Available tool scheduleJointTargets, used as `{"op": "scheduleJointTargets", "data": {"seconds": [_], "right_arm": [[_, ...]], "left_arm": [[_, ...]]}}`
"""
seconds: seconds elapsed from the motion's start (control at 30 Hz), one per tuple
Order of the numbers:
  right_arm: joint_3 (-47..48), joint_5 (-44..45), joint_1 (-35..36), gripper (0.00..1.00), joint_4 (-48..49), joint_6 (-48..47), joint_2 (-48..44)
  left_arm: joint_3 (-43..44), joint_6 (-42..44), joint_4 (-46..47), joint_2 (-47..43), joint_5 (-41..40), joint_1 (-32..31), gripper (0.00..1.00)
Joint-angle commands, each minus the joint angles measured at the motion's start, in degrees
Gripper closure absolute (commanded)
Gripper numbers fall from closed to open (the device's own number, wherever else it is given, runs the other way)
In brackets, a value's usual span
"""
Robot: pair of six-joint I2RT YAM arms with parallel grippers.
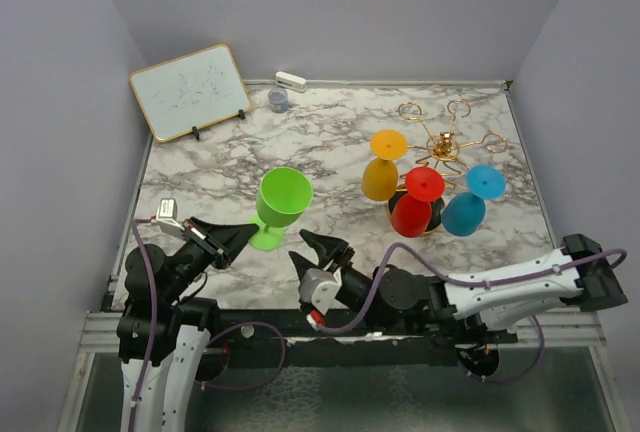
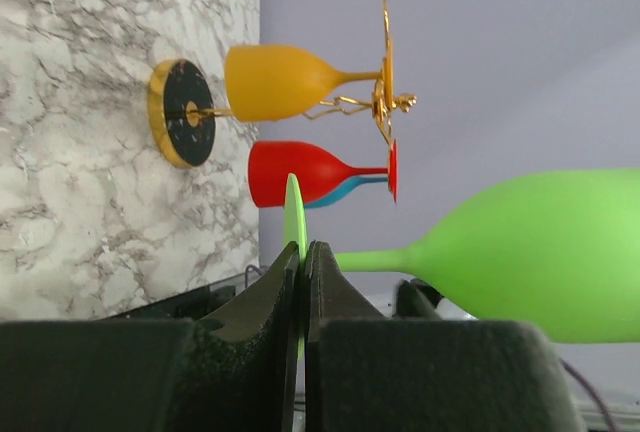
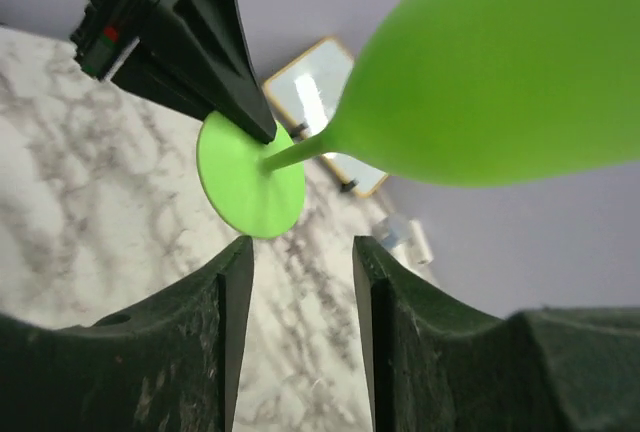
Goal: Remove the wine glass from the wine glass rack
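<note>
A green wine glass is held upright in the air off the rack, left of centre above the marble table. My left gripper is shut on the rim of its round foot; the thin green disc shows pinched between the jaws, and the bowl fills the right of the left wrist view. My right gripper is open just right of the foot, touching nothing. The gold wine glass rack stands at the back right. A yellow, a red and a blue glass hang from it upside down.
A small whiteboard leans at the back left. A little grey cup and a white block sit by the back wall. The rack's black gold-rimmed base rests on the marble. Walls close in left, right and behind.
</note>
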Motion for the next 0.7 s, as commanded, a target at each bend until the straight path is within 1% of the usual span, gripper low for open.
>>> {"op": "scheduleJointTargets", "data": {"seconds": [0.0,0.13,0.23,0.3,0.47,0.53,0.6,0.67], "right_arm": [[12.93,-0.32,0.78,0.55,-43.23,29.47,-10.24],[23.76,-0.45,0.81,0.55,-65.88,46.27,-13.46],[32.46,0.24,0.73,0.56,-77.71,54.77,-12.36],[37.64,1.05,0.74,0.57,-83.24,58.38,-10.45],[47.83,1.48,0.68,0.56,-84.5,57.56,-5.22],[52.38,1.12,-0.19,0.54,-83.84,55.92,-2.9],[57.35,-2.03,-2.42,0.53,-83.04,54.63,-0.73],[62.22,-6.72,-6.58,0.52,-82.49,53.39,1.65]], "left_arm": [[-1.41,-1.04,-0.9,-2.63,-7.25,0.04,1.0],[-1.39,0.96,-1.7,-4.14,-10.83,0.07,1.0],[-1.34,2.89,-1.52,-4.21,-11.88,0.06,1.0],[-1.13,4.72,-1.46,-4.32,-12.25,0.1,1.0],[-0.64,8.98,-2.09,-6.03,-13.62,0.12,1.0],[-0.8,9.57,-2.21,-6.6,-13.56,0.08,1.0],[-0.99,9.96,-2.44,-7.02,-13.44,0.05,1.0],[-0.91,10.3,-3.07,-7.13,-13.48,0.1,1.0]]}}
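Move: The green wine glass is already upright, its foot pinched at the edge in the left fingers; its middle is about 8 cm above the left hand, 2 cm ahead and 4 cm right. From the right hand, open and already clear of it, its middle is about 4 cm left, 1 cm ahead and 7 cm up. At about hand level, the red glass hangs some 24 cm right and 8 cm ahead of the right hand, the orange glass 17 cm right and 15 cm ahead. The green glass stays pinched by its foot in the shut left fingers, which carry it about 3 cm left and slightly down, turning some 10 degrees counter-clockwise. Away from it the right hand swings up about 12 cm and nearly 8 cm right before easing 2 cm back left, rolling some 40 degrees so its half-open fingers dip. ##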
